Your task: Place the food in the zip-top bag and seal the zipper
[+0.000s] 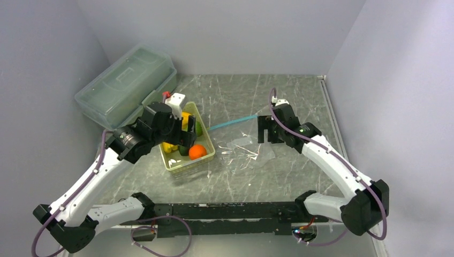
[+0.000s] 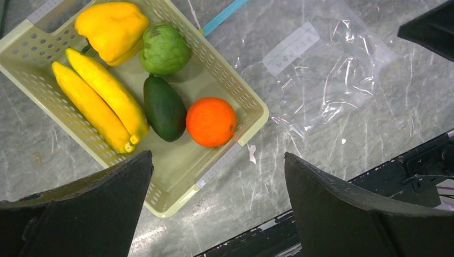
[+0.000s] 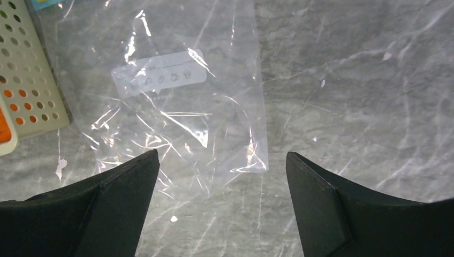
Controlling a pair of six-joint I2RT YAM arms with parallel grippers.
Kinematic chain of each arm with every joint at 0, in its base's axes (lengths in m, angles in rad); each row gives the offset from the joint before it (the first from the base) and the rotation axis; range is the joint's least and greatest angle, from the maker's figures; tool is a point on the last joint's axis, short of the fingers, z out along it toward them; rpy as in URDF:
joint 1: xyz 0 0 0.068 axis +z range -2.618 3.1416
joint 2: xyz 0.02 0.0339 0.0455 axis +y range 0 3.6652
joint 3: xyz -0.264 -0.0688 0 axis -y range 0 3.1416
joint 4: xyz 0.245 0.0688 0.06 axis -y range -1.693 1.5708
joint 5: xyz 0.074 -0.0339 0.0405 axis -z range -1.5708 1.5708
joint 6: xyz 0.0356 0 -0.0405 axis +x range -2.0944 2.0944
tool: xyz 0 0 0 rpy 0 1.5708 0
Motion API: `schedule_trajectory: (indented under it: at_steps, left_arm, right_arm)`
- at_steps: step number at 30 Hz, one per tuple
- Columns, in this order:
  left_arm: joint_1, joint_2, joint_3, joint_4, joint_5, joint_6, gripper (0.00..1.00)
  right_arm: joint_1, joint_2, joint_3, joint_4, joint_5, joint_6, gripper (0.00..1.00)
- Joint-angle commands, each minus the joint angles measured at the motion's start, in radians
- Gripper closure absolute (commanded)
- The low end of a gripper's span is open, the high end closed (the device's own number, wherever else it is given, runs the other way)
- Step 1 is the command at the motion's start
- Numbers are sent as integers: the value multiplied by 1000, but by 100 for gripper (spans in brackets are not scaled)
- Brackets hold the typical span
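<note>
The food lies in a pale perforated basket (image 2: pixel 252 105): an orange (image 2: pixel 211 121), a dark green avocado (image 2: pixel 164 107), two yellow bananas (image 2: pixel 101 101), a light green round piece (image 2: pixel 164 50) and a yellow pepper-like piece (image 2: pixel 112 29). My left gripper (image 2: pixel 218 155) hangs open above the basket's near corner, holding nothing. The clear zip-top bag (image 3: pixel 176 107) lies flat on the table to the right of the basket. Its teal zipper (image 1: pixel 233 122) runs along the far edge. My right gripper (image 3: pixel 222 153) hovers open over the bag's near right corner, with nothing between its fingers.
A large translucent lidded storage box (image 1: pixel 126 85) stands at the back left, beside the basket (image 1: pixel 184 160). Grey walls close in the marbled table on the left, back and right. A white label (image 3: pixel 159 74) marks the bag.
</note>
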Motion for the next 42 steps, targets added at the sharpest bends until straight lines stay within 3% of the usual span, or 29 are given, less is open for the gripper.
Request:
schedule_trajectory:
  at_steps: [1,18,32,42]
  left_arm:
    - [0,-12,-3,26,24,-15,1]
    - [0,11,-20,28,37,-11,1]
    - [0,20,-43,42,30,-5,1]
    - [0,6,-45,34,22,-4,1]
  right_arm:
    - [-68,30,-45,134,-117,36,8]
    - [-171,375,-20,330,-265,65,21]
    - [-171,410,-28,349,-249,52,31]
    - [-164,448,-17,341,-230,38,48]
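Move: The right hand is about 14 cm above the table. The zip-top bag lies flat with its middle some 4 cm ahead and 8 cm left. The nearest part, the bag's right edge, is roughly 6 cm ahead and 1 cm right. The blue zipper strip is about 13 cm ahead and 12 cm left; the orange in the basket is level, some 24 cm left. From the left hand, the bag's middle is about 8 cm ahead, 17 cm right and 24 cm down. No contact with the zip-top bag can be made out yet. The right hand drops almost 12 cm and reaches about 5 cm forward, down close over the bag just inside its right edge, tipping its fingers some 15 degrees steeper. The descent slows to a near hover while the open fingers narrow to roughly half. The left hand, still wide open, sinks about 2 cm. ##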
